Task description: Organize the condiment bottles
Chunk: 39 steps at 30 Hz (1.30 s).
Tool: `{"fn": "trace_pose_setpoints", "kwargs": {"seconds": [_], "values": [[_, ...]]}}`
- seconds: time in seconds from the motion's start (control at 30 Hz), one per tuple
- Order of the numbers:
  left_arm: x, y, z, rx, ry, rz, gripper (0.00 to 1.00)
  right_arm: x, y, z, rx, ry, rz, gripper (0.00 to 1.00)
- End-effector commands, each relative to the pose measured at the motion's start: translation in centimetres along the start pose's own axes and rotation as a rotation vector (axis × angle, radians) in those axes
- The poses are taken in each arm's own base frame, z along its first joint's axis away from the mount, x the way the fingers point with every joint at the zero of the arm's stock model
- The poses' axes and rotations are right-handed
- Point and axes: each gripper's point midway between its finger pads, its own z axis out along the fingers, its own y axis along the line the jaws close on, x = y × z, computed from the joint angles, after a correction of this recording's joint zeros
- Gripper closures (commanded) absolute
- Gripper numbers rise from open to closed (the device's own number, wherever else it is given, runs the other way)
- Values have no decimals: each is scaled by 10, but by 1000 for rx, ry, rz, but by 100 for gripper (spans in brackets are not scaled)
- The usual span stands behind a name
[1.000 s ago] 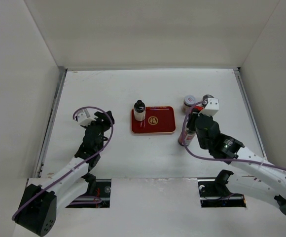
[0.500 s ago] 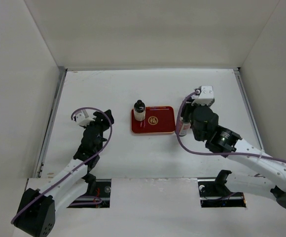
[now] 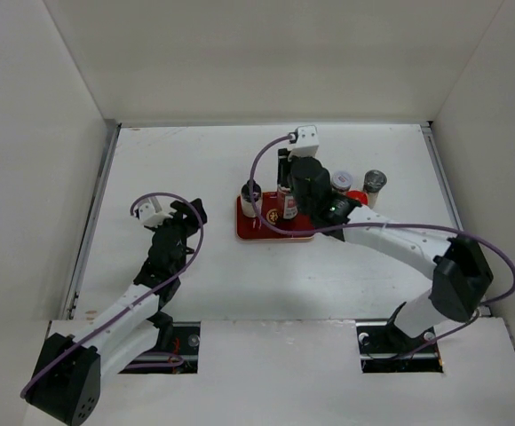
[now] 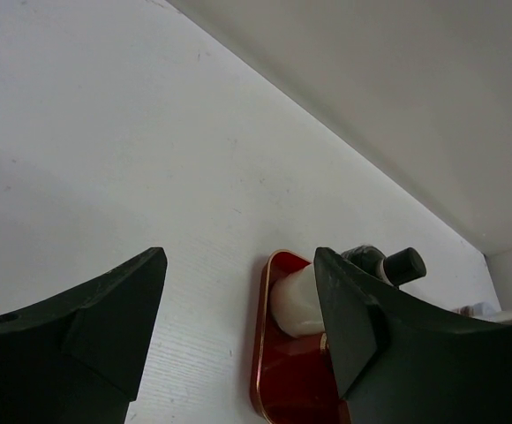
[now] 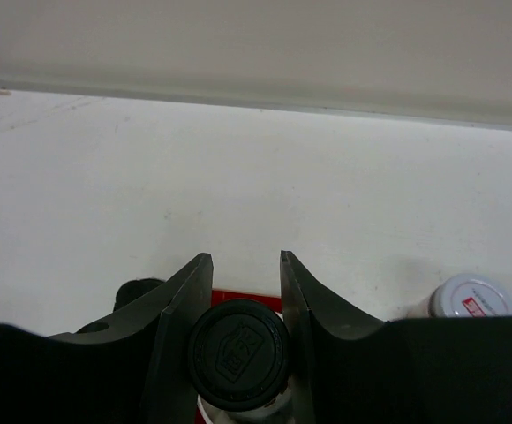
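Note:
My right gripper (image 3: 286, 189) (image 5: 244, 261) is shut on the black cap of a tall bottle (image 3: 289, 209) (image 5: 238, 354) with a red label. It holds the bottle upright over the red tray (image 3: 275, 232) (image 4: 280, 382). Just left of it, a short white bottle with a black cap (image 3: 251, 201) (image 4: 297, 301) stands on the tray's left end. Right of the tray are a white-lidded jar (image 3: 340, 182) (image 5: 470, 297), a red-lidded jar (image 3: 356, 197) and a grey-lidded shaker (image 3: 375, 183). My left gripper (image 3: 192, 212) (image 4: 238, 265) hangs open and empty, left of the tray.
White walls close the table at the back and on both sides. A metal strip (image 3: 98, 204) runs along the left edge. The right arm's forearm (image 3: 391, 235) stretches across the table to the right of the tray.
The right arm swung from the tray's front right corner to over the tray, carrying the tall bottle. The left gripper's jaws stayed as they were.

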Motion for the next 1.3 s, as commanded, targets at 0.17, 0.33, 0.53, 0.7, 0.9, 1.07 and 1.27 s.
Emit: {"fn": "trace_pose_setpoints", "kwargs": {"seconds": [0.17, 0.33, 0.53, 0.7, 0.9, 1.07, 1.27], "values": [[-5, -8, 1, 38, -24, -32, 33, -72, 29, 31, -59, -208, 142, 80], [-6, -10, -1, 48, -29, -39, 33, -62, 28, 48, -49, -202, 139, 79], [-3, -8, 0, 41, -20, -33, 32, -46, 31, 59, -47, -178, 145, 80], [-2, -11, 1, 51, -19, -35, 33, -45, 31, 63, -44, -190, 174, 79], [-2, -11, 0, 52, -20, -35, 32, -32, 31, 67, -35, -179, 175, 69], [-2, -11, 1, 51, -19, -34, 32, -14, 25, 65, -18, -149, 164, 37], [4, -10, 3, 44, -3, -26, 32, -44, 11, 36, -26, -195, 204, 15]]}}
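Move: The bottle already held in the right hand is going to the middle of the red tray, a free spot about 6 cm ahead, 3 cm to the left and some 18 cm below. The dark-capped bottle stands in the tray 7 cm left of that spot and level with it. The white-capped jar is about 11 cm ahead and 14 cm right of the right hand. From the left hand the spot lies some 10 cm ahead, 24 cm right and 8 cm below. The held bottle is carried about 6 cm forward and 3 cm left while sinking some 3.5 cm, quickly at first, then easing onto the free spot in the tray beside the dark-capped bottle. The right hand stays there almost still, then its fingers open wide and let go of the bottle as it rises about a centimetre. ##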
